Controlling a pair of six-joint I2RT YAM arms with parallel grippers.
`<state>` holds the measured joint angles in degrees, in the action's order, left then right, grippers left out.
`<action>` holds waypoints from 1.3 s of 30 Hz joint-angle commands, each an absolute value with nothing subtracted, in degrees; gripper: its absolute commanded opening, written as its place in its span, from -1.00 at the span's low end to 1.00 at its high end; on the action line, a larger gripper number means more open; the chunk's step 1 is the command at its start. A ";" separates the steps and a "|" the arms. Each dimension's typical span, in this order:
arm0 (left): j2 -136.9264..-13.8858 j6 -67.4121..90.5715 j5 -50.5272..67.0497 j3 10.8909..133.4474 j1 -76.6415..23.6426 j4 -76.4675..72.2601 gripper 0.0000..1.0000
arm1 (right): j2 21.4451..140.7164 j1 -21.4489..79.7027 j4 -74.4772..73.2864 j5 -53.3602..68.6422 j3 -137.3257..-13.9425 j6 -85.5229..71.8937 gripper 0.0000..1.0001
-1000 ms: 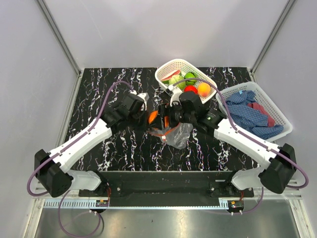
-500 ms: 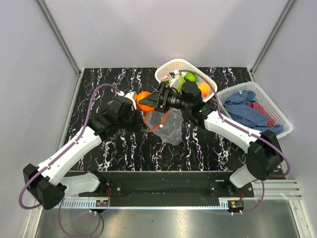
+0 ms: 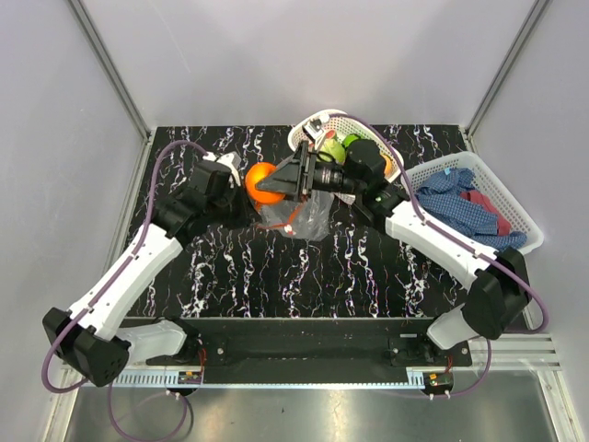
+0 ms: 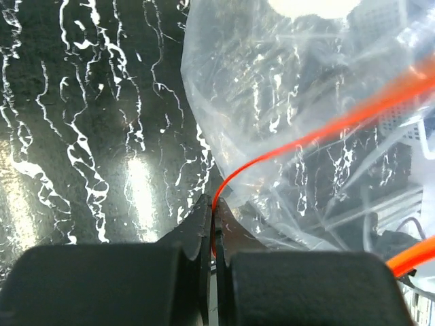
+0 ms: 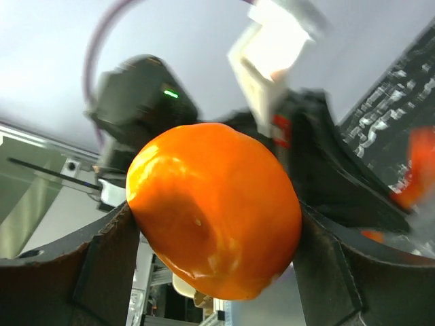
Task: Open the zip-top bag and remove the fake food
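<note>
The clear zip-top bag (image 3: 299,214) with its orange-red zip strip hangs between my arms above the table's middle. My left gripper (image 4: 215,212) is shut on the bag's zip edge (image 4: 231,180); in the top view it (image 3: 247,204) sits left of the bag. My right gripper (image 5: 214,238) is shut on an orange ball of fake food (image 5: 214,207), held in the air outside the bag; in the top view the ball (image 3: 264,182) is just above the bag's left side. More fake food (image 3: 333,149) lies in the white basket behind the right arm.
A white lattice basket (image 3: 313,124) with toy produce stands at the back centre. A second white basket (image 3: 515,207) at the right holds blue and red cloths. The table top (image 3: 239,267) is black marble pattern. Grey walls enclose the cell.
The right gripper has risen out of the bag with the orange ball and moved left and back. The left gripper has lifted the bag's edge, pulling it back and left.
</note>
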<state>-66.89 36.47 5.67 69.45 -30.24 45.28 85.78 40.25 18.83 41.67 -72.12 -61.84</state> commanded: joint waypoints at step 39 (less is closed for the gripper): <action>-73.57 31.74 -11.76 88.69 -21.27 50.00 -1.00 | 95.56 37.54 37.67 66.89 -78.65 -89.18 -0.76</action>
<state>-75.83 34.96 -5.08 86.04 -21.76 50.96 99.92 40.03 48.25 62.85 -77.54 -95.59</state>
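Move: The right hand already holds the orange between its fingertips, out of the bag. The white basket's middle is some 25 cm ahead of that hand, 15 cm to its right and 33 cm below; the cabbage in it is about 25 cm ahead and 11 cm right. The bag's middle hangs roughly 20 cm under the right hand, 2 cm ahead and 3 cm right. From the left hand, the bag's middle is 3 cm ahead, 8 cm right and 6 cm lower; the orange is level fore-and-aft, about 4 cm right and 13 cm higher. Both grips hold, the right on the orange, the left shut on the bag's zip edge. The right hand lifts about 7 cm while swinging forward and left, then comes down and back to just short of its starting place, turning some 25 degrees counter-clockwise and tilting. After a small dip, the left hand draws the bag forward, left and up, about 10 cm in all, away from the right hand. ##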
